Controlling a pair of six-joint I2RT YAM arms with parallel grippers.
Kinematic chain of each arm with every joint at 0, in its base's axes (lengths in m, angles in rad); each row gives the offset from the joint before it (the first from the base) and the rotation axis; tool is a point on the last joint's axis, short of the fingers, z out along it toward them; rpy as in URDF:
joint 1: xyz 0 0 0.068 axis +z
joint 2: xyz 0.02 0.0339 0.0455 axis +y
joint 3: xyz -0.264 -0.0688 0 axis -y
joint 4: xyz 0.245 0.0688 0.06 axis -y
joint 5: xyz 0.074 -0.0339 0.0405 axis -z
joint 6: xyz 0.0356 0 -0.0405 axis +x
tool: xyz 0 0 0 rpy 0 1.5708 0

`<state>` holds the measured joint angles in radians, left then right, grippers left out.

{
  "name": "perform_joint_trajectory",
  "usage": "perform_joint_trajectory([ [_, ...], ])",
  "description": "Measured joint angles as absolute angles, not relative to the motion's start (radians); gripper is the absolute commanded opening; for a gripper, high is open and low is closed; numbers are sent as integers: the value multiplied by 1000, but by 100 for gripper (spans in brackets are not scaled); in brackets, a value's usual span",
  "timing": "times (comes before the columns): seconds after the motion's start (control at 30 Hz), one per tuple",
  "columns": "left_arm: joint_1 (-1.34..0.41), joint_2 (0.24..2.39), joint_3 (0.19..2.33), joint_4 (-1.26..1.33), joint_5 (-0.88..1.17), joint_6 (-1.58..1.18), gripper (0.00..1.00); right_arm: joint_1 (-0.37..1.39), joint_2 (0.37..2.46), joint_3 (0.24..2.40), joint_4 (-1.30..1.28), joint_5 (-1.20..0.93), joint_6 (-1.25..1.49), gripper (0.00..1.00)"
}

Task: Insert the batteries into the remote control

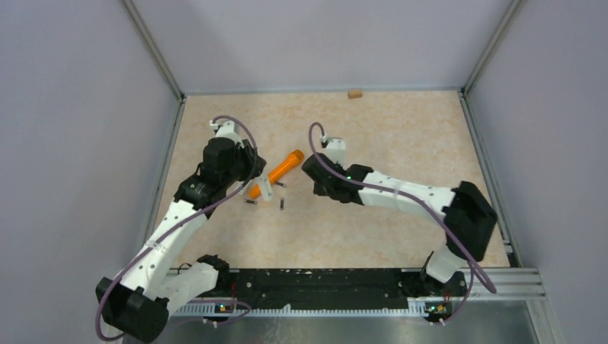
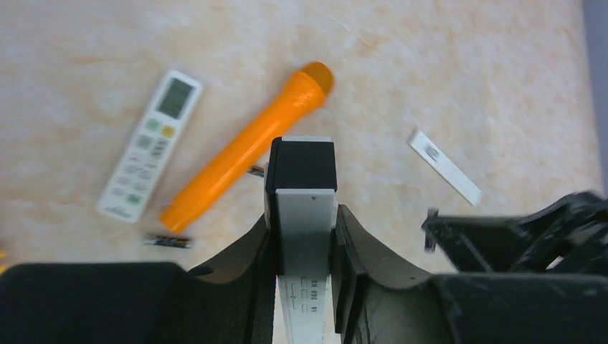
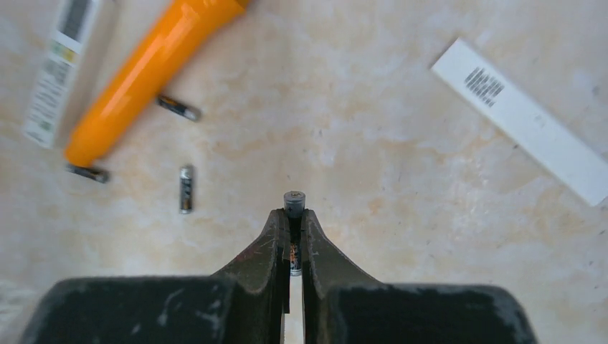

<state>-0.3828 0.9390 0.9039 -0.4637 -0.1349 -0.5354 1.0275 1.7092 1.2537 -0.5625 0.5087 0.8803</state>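
My left gripper [image 2: 301, 215] is shut on a white remote control [image 2: 307, 236] with a black far end, held above the table. In the top view this gripper [image 1: 259, 183] is beside the orange tube [image 1: 276, 172]. My right gripper [image 3: 294, 215] is shut on a battery [image 3: 294, 202], which lies lengthwise between the fingers with its dark grey end poking out past the tips. It hangs over bare table to the right of the tube. Three more batteries [image 3: 186, 188] [image 3: 179, 108] [image 3: 89, 173] lie loose near the tube's lower end.
A second white remote with a display [image 2: 150, 147] lies left of the orange tube [image 2: 247, 147]. A white strip with a barcode [image 3: 523, 118] lies to the right. A small tan block [image 1: 354, 93] sits at the back wall. Metal frame posts edge the table.
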Motion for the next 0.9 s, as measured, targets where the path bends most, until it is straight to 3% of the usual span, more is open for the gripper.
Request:
perform_joint_trajectory([
  [0.17,-382,1053,907,-339,197,-514,0,987,1424,1156,-408,486,776,0],
  [0.37,-382,1114,907,-134,458,-554,0,987,1241,1077,-234,411,673,0],
  [0.6,-382,1115,907,65,579,-644,0,987,1086,898,46,245,542,0],
  [0.9,-382,1108,907,207,605,-788,0,1028,1084,909,202,151,448,0],
])
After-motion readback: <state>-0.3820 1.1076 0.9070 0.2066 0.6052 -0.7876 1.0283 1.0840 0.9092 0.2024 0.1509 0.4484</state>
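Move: About 15 cm to the right hand's left, level with it and some 8 cm higher, is the battery compartment of the remote in the left hand. The microphone lies roughly 12 cm ahead, 13 cm left and 6 cm lower; a loose battery is 12 cm left, level with the hand and 8 cm lower. From the left hand, the right hand's battery is about 4 cm back, 18 cm right and 12 cm below, the microphone 8 cm ahead, 4 cm right and 18 cm below. Rising steeply by about 23 cm, the right hand keeps its battery pinched, draws back slightly, tips its fingers up, rolls left side up and swings counter-clockwise to face the remote. The left hand, still gripping the remote, sweeps about 13 cm right to meet the battery, then climbs, turning clockwise and rolling left side down. ##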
